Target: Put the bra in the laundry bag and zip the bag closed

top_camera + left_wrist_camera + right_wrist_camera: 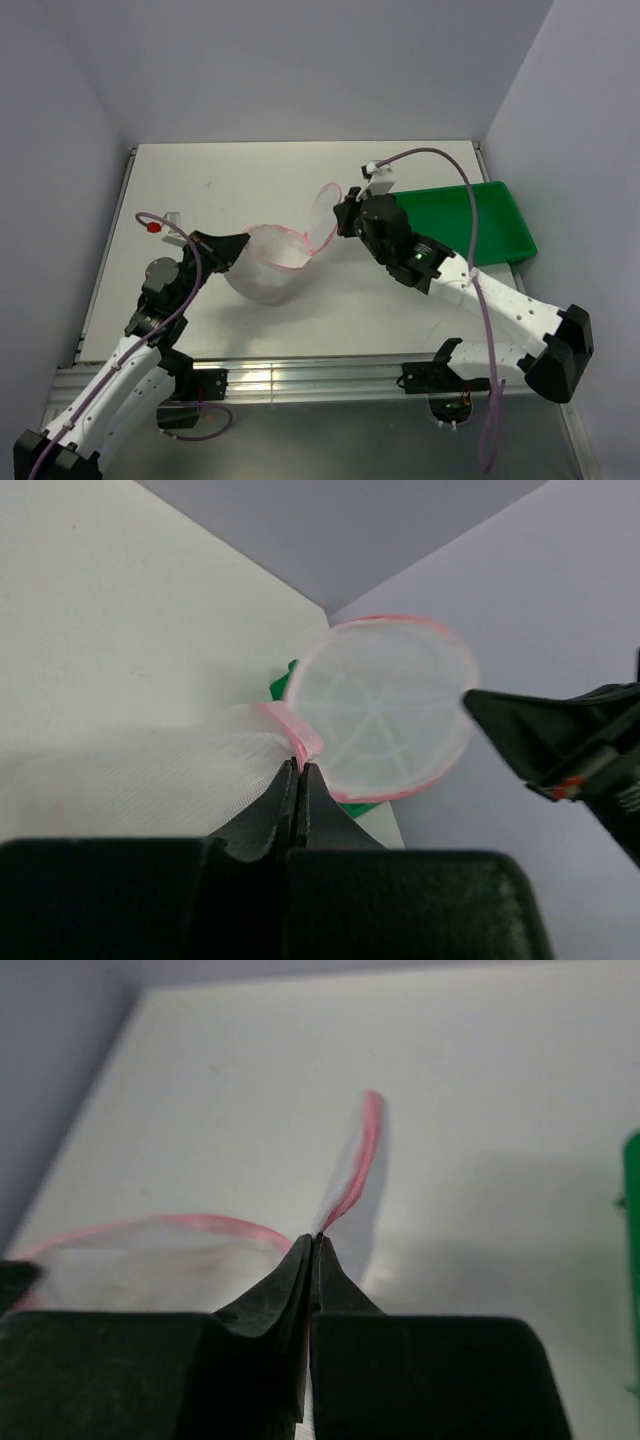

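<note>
The laundry bag point(270, 272) is a white mesh pouch with a pink zip line, hanging just above the table between my two arms. Its round lid point(328, 212) stands flipped up on the right side. My left gripper point(245, 243) is shut on the bag's pink rim; the left wrist view shows the jaws point(298, 763) pinching that rim, with the mesh point(150, 775) on the left and the lid point(385, 720) behind. My right gripper point(343, 215) is shut on the lid's edge point(360, 1165), jaws pressed together point(317, 1238). The bra does not show in any view.
A green plastic tray point(460, 225) stands at the right of the table, just behind my right arm, and its edge shows in the wrist views point(283, 685) point(632, 1200). Grey walls close in the table at the back and both sides.
</note>
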Controlling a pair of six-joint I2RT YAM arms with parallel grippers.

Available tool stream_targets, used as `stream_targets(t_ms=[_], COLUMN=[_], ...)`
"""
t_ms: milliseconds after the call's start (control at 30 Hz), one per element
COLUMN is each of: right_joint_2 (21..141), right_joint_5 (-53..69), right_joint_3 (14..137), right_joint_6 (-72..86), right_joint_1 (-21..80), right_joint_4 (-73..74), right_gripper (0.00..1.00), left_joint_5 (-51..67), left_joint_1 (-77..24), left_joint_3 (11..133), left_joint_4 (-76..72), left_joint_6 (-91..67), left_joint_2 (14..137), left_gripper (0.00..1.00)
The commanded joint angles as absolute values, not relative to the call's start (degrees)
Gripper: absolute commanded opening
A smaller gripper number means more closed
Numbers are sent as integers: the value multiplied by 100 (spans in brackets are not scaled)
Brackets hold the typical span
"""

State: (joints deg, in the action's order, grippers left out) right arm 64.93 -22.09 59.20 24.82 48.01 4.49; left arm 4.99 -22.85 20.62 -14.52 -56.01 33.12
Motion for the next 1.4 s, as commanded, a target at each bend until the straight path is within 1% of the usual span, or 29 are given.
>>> stream_targets(t_ms=[0, 67, 200, 300, 433, 633, 733, 833, 933, 967, 1033, 1067, 1100, 1133, 1167, 1200, 1233, 1267, 1300, 1333, 1367], right_joint_2=[6655, 6452, 5881, 5854, 5836, 5845, 5985, 6388, 6994, 7405, 7873, 8406, 8655, 8910, 9321, 9430, 9439, 9213, 9046, 8635, 8405], right_joint_5=[-2838, -2883, -3181, -3216, -3235, -3146, -3120, -3006, -3041, -3041, -3085, -3015, -2875, -2613, -2541, -2531, -2627, -2654, -2672, -2628, -2567], right_joint_3=[5599, 5651, 5879, 5976, 6011, 6231, 6407, 6749, 7249, 7434, 8101, 8365, 8924, 9173, 9646, 9763, 9739, 9625, 9198, 8941, 8399], right_joint_6=[2374, 2286, 1917, 1872, 1828, 1661, 1617, 1600, 1547, 1556, 1564, 1634, 1643, 1635, 1678, 1714, 1705, 1688, 1722, 1775, 1923], right_joint_1=[4605, 4623, 4904, 5115, 5299, 5510, 5642, 5800, 5984, 6038, 6221, 6284, 6345, 6459, 6469, 6477, 6469, 6460, 6425, 6364, 6233], right_joint_4=[1098, 1169, 1274, 1502, 1705, 2179, 2399, 2654, 2786, 2873, 2883, 2909, 2909, 2909, 3118, 3198, 3182, 2938, 2770, 2621, 2323], right_gripper=[0, 0, 0, 0, 0, 0, 0, 0, 1, 2, 5, 8, 22, 35, 51, 72, 78, 79, 79, 79, 78], left_joint_5=[615, 825, 844, 966, 1397, 1161, 1011, 1037, 1028, 1037, 1063, 1081, 1107, 1107, 1116, 1125, 1116, 1090, 1055, 1011, 1002], left_joint_1=[-2250, -2250, -2250, -2250, -2302, -2540, -2549, -2549, -2558, -2549, -2558, -2558, -2558, -2558, -2549, -2540, -2540, -2549, -2549, -2549, -2540], left_joint_3=[2040, 1978, 1995, 1969, 2012, 2162, 2066, 2013, 2030, 2039, 2065, 2065, 2065, 2065, 2074, 2092, 2092, 2092, 2057, 2048, 2048], left_joint_4=[-1782, -2020, -2320, -2539, -3277, -3270, -3340, -3567, -3673, -3700, -3770, -3866, -3928, -3972, -3981, -3973, -3955, -3894, -3902, -3911, -3911], left_joint_6=[-5678, -5748, -5643, -5642, -5757, -5625, -5537, -5450, -5362, -5335, -5335, -5344, -5352, -5387, -5388, -5370, -5335, -5318, -5309, -5274, -5273], left_joint_2=[3673, 3928, 4183, 4508, 5096, 5510, 5651, 5818, 5968, 6011, 6161, 6222, 6292, 6319, 6319, 6285, 6258, 6223, 6162, 6152, 6152], left_gripper=[0, 0, 0, 0, 0, 0, 0, 0, 0, 0, 0, 0, 0, 0, 0, 0, 0, 0, 0, 0, 0])
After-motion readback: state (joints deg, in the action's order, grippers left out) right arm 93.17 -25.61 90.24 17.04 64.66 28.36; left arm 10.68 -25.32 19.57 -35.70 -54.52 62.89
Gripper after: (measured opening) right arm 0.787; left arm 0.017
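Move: The bag's lid, its edge already pinched in the right fingers, has its middle some 5 cm to that hand's left and a little below. The rim end still held in the left fingers lies about 16 cm left of the right hand, 4 cm back and 6 cm lower. From the left hand the lid is roughly 12 cm right and 4 cm ahead, slightly higher; the bag body hangs about 5 cm right, 2 cm back and 8 cm below. The lid is drawn back over the bag's mouth by the right hand, which dips about 8 cm, rises again and pulls back some 5 cm, then opens, lets go and sweeps left to just above the left fingertips, wrist rolling left side down. The left fingers keep their pinch on the rim, lowering the bag about 8 cm while easing right and forward. ##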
